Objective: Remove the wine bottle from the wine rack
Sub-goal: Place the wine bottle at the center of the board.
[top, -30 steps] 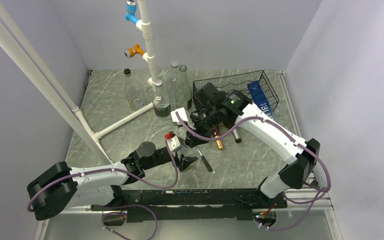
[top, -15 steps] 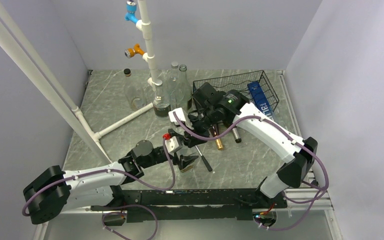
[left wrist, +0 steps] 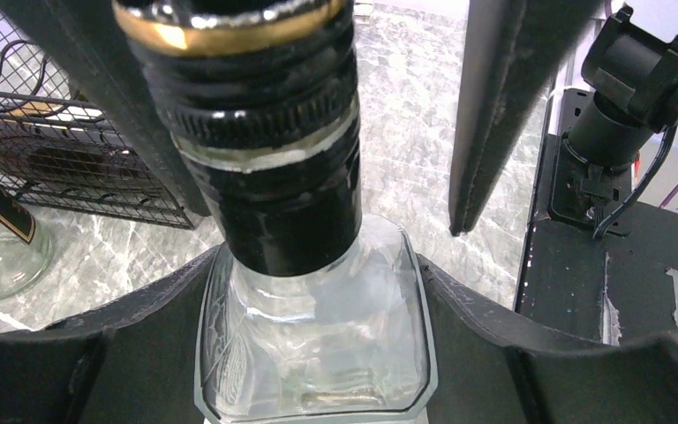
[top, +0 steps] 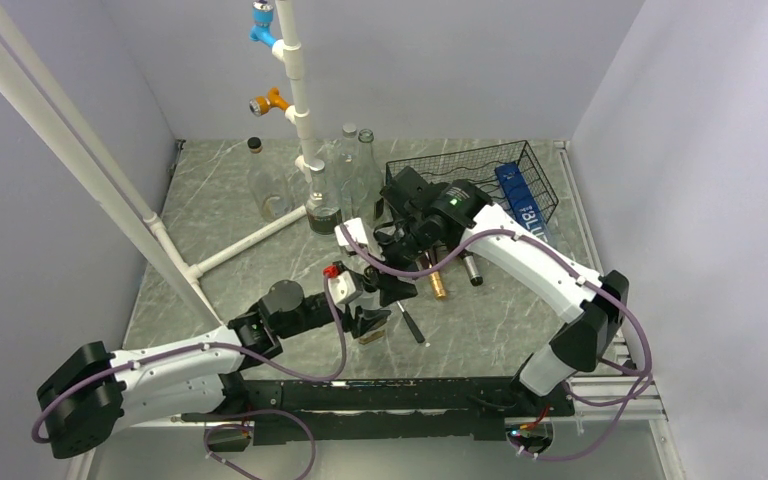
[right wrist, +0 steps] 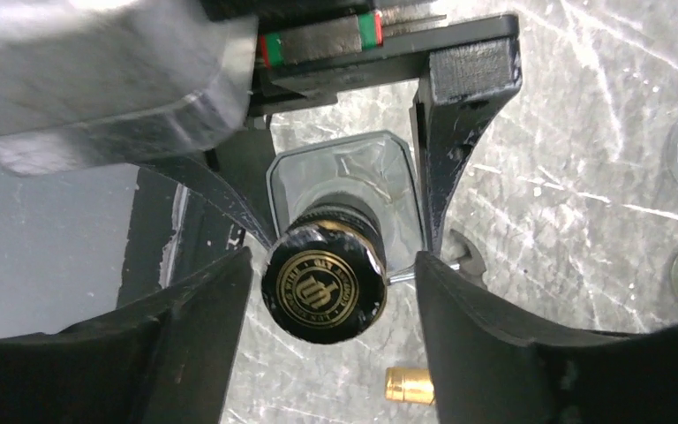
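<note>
The wine bottle [left wrist: 313, 344] is clear square glass with a black neck and a gold-ringed black cap [right wrist: 322, 290]. My left gripper [left wrist: 313, 283] is shut on its glass shoulders, both fingers pressed against the sides. My right gripper [right wrist: 331, 265] stands open around the cap, with a gap on each side. Seen from above, the left gripper [top: 368, 318] and the right gripper [top: 392, 287] meet in front of the black wire wine rack [top: 490, 170], and they hide most of the bottle. The wine rack [left wrist: 44, 168] also shows behind the bottle in the left wrist view.
A gold-capped bottle [top: 436, 282] and a dark one [top: 471, 268] lie in front of the rack. A blue box [top: 522, 205] sits in the rack. Several glass bottles [top: 323, 205] stand by the white pipe frame [top: 295, 80]. A thin dark tool [top: 410, 325] lies near the grippers.
My right gripper has come open off the cap. The left gripper widened, then narrowed onto the bottle's body. Both arms have shifted slightly left.
</note>
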{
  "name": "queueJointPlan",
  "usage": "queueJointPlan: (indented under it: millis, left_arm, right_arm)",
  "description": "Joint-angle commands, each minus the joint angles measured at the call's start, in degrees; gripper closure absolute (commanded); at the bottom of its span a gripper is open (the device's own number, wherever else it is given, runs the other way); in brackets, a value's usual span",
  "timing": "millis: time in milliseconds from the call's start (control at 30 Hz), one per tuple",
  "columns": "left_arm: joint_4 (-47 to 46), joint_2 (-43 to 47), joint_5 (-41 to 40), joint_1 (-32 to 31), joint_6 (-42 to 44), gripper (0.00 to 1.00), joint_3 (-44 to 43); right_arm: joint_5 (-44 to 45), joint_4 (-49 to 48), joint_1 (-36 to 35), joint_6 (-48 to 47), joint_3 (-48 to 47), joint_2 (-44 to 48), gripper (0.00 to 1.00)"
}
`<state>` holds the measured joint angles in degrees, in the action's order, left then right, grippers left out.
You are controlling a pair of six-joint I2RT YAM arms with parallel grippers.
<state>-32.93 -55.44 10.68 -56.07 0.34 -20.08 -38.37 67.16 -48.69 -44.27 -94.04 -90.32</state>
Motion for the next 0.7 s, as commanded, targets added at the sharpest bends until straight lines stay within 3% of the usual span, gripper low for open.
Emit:
queueJointPlan:
  millis: [0, 233, 433, 667]
  left_arm:
    - [-0.12, 3.07, -0.56, 0.18, 0.26, 1.00, -2.55]
    - [1.93, 6.64, -1.36, 0.18, 0.43, 1.00, -2.97]
    - [4.13, 7.69, -2.50, 0.16, 0.30, 1.00, -3.47]
    - [4.87, 8.22, -4.43, 0.22, 0.02, 1.00, -4.08]
  right_arm:
    - [0.12, 3.05, -0.22, 0.77, -0.10, -0.16, 0.21]
    - [-2.90, 6.45, 1.19, -1.25, -2.09, 1.42, 0.02]
    - [-6.43, 8.13, 6.05, -3.59, -1.35, 5.83, 0.01]
    - [-14.62, 7.95, 17.97, -6.96, 3.38, 13.33, 0.00]
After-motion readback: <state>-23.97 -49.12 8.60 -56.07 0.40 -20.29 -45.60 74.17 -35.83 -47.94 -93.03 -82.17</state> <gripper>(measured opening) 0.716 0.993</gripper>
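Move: The wine bottle stands roughly upright between my two hands: its body is already gripped in my left fingers, its middle about 2 cm below that hand, while my right fingers are still round its neck, already loosening, with its middle some 6 cm under them. Counted from my right hand, the hammer lies about 7 cm to the right, 5 cm ahead and 17 cm down; the gold neck about 13 cm right, 9 cm ahead and 15 cm down. I spread my right fingers wide around the bottle's neck and let go, easing back and down a touch, then speed up to the right and upwards, away from the bottle, over the hammer side towards the gold neck, ending about 6 cm right and 4 cm higher. My left hand keeps its grip on the body and draws slowly left, about 1.5 cm. ##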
